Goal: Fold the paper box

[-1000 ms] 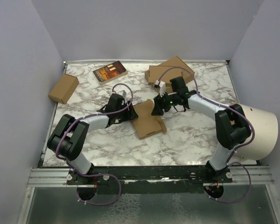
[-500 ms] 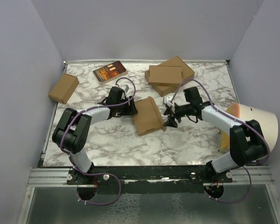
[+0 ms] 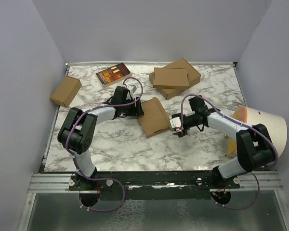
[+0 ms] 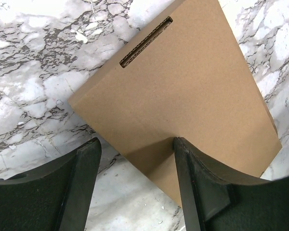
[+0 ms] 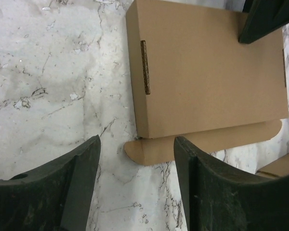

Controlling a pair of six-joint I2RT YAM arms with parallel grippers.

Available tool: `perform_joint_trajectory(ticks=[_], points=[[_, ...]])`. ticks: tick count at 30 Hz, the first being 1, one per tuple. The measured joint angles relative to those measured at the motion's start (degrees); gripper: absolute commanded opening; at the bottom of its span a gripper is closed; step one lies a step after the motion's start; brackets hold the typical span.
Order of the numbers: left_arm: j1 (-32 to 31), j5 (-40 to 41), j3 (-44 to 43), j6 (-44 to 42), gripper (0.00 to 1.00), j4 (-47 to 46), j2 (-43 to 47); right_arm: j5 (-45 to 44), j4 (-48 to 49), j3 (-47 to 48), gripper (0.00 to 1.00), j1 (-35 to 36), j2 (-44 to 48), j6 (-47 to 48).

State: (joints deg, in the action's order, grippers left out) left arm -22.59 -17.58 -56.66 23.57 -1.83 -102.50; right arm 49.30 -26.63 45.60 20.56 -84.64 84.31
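The paper box (image 3: 154, 117) lies flat and closed in the middle of the table, a thin brown cardboard mailer with a slit (image 4: 145, 42) in its side. A rounded flap (image 5: 192, 142) sticks out along one edge. My left gripper (image 3: 137, 109) is open at the box's left edge; in the left wrist view one fingertip (image 4: 183, 149) rests on the cardboard and the other is over bare marble. My right gripper (image 3: 176, 127) is open just right of the box, apart from it, with the flap's tip in front of its jaws (image 5: 136, 142). The left gripper's finger (image 5: 269, 19) shows at the box's far corner.
A stacked pair of folded brown boxes (image 3: 173, 77) sits at the back right. A small thicker carton (image 3: 65, 91) is at the left edge and a dark book (image 3: 113, 74) at the back. A large white cylinder with an orange face (image 3: 260, 130) stands by the right arm.
The right gripper has drawn back from the box toward the near right and opened wider. The left gripper has shifted slightly toward the back at the box's left edge. The box now lies flat and closed.
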Motion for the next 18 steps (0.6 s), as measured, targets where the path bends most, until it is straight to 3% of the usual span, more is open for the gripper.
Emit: perform_joint_trajectory(ticks=[6,11,18], points=[[0.0,0.5,1.9,-0.1,0.64,-0.2,2.1,-0.9,-2.2,4.2,0.39,0.0,-1.8,0.6],[0.0,2.7,9.1,0.1,0.63,-0.1,12.4,-1.9,-1.7,5.7,0.16,0.0,-2.2,-1.6],[0.0,7.3,17.1,1.7,0.60,-3.1,26.3,-3.9,-0.8,7.5,0.08,0.0,-4.8,-4.7]])
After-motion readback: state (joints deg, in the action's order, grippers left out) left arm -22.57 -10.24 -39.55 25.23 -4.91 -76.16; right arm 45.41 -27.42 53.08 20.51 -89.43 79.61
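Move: The box's open, round-ended flap runs along its right side; its middle is about 7 cm ahead of the right hand, 4 cm left and some 3 cm below, with the box's middle roughly 5 cm ahead, 9 cm left and 4 cm down. The left hand is at the box's left edge: the box's middle lies about 5 cm right, 2 cm back and 2 cm down, the flap some 10 cm right, level with it ahead, 2 cm lower. Stacked boxes stand roughly 25 cm straight ahead of the right hand, 2 cm lower. Up, back and left, the left hand lifts its finger off the top of the box at its left edge, rising about 6.5 cm and tipping its fingers up some 10 degrees while they stay open. The right hand slides forward roughly 3.5 cm beside the box's right side, over the near part of the flap, and shuts its empty fingers almost fully; contact with the flap can't be made out. ##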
